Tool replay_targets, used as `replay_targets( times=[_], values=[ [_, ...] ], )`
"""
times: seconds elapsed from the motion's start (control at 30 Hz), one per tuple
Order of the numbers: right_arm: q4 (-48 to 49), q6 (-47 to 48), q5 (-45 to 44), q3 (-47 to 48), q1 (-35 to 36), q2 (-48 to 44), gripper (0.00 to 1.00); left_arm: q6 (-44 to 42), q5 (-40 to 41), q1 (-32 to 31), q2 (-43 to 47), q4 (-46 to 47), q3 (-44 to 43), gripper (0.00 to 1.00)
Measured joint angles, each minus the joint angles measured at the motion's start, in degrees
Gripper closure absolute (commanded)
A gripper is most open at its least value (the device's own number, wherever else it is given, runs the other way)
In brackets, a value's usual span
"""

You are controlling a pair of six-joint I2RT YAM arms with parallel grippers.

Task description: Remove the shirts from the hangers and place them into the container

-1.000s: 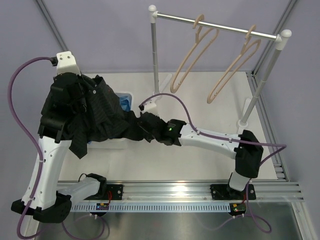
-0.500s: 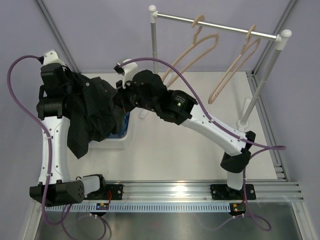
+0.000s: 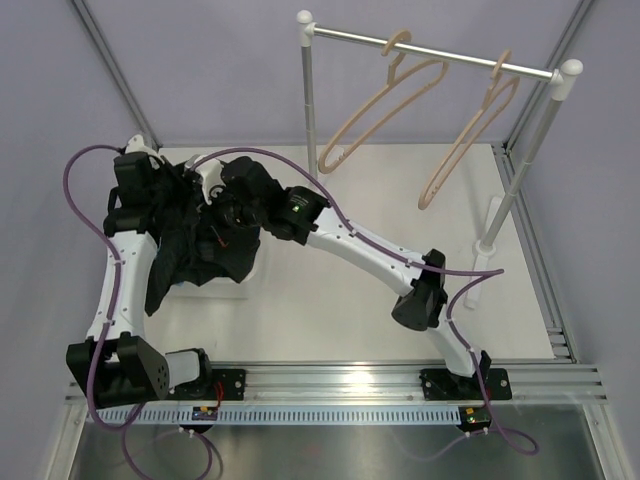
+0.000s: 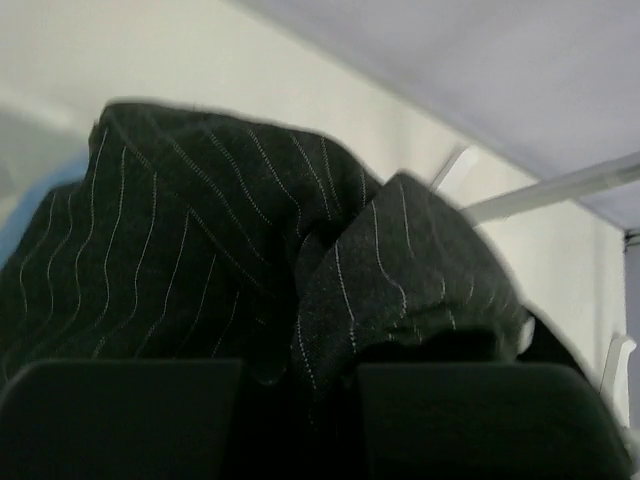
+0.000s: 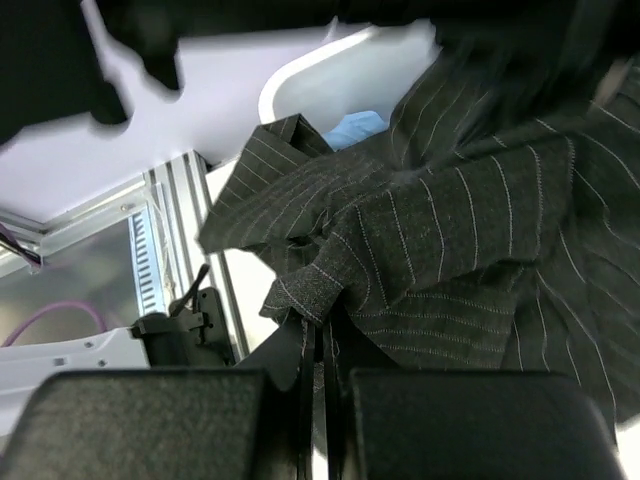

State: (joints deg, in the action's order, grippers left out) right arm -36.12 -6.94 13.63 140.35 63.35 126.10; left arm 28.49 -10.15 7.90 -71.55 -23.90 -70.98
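The black pinstriped shirt (image 3: 195, 250) hangs bunched over the white container (image 3: 236, 291) at the left, one tail drooping over its near-left side. My left gripper (image 3: 183, 188) is shut on a fold of it (image 4: 200, 250), the cloth running down between the fingers (image 4: 120, 420). My right gripper (image 3: 226, 206) is shut on a corner of the same shirt (image 5: 450, 230), pinched at the fingertips (image 5: 325, 350). A patch of the light blue shirt (image 5: 355, 128) shows inside the container's rim (image 5: 300, 75). Two bare hangers (image 3: 375, 110) (image 3: 470, 140) hang on the rail.
The rail (image 3: 440, 55) on white posts stands at the back right, with its feet (image 3: 492, 240) on the white table. Purple cables loop off both arms. A metal track (image 3: 350, 385) runs along the near edge.
My right arm swung from mid-table up and left over the container, carrying its end of the black shirt. My left arm dropped and shifted right, so the shirt now bunches over the container.
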Motion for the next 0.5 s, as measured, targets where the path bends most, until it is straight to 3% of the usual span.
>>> replay_targets(
  times=[0.13, 0.3, 0.5],
  values=[
    [3.7, -0.8, 3.8, -0.9, -2.3, 3.5, 1.00, 1.6, 1.6, 0.4, 2.7, -3.5, 6.5, 0.98],
    [6.1, -2.8, 8.7, -0.9, -6.0, 8.9, 1.00, 1.3, 4.5, 1.4, 6.6, -8.2, 7.1, 0.98],
    [6.0, -3.7, 12.7, 1.1, -8.6, 15.4, 1.00, 0.5, 6.9, 1.6, 11.2, -11.5, 9.4, 0.90]
  ],
)
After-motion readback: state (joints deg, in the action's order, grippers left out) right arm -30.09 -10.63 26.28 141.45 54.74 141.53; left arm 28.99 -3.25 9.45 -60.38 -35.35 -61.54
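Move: The container the black shirt is going into has its middle roughly 5 cm back from the left hand and straight below, about 23 cm down. From the right hand it lies some 9 cm ahead, 6 cm to the left and about 26 cm down, with the blue shirt already in it. The rack's near-left post foot stands about 20 cm ahead of the right hand and 22 cm to its right, some 31 cm lower. The right hand, keeping the black shirt pinched in shut fingers, pushes down about 13 cm and forward about 7 cm towards the container's middle, rolling some 10 degrees about its finger line. The left hand, also still on the cloth, draws back about 7 cm and sinks about 5 cm over the container, most of the sinking early on, tips its fingers down about 10 degrees and only starts to ease its grip at the very end. ##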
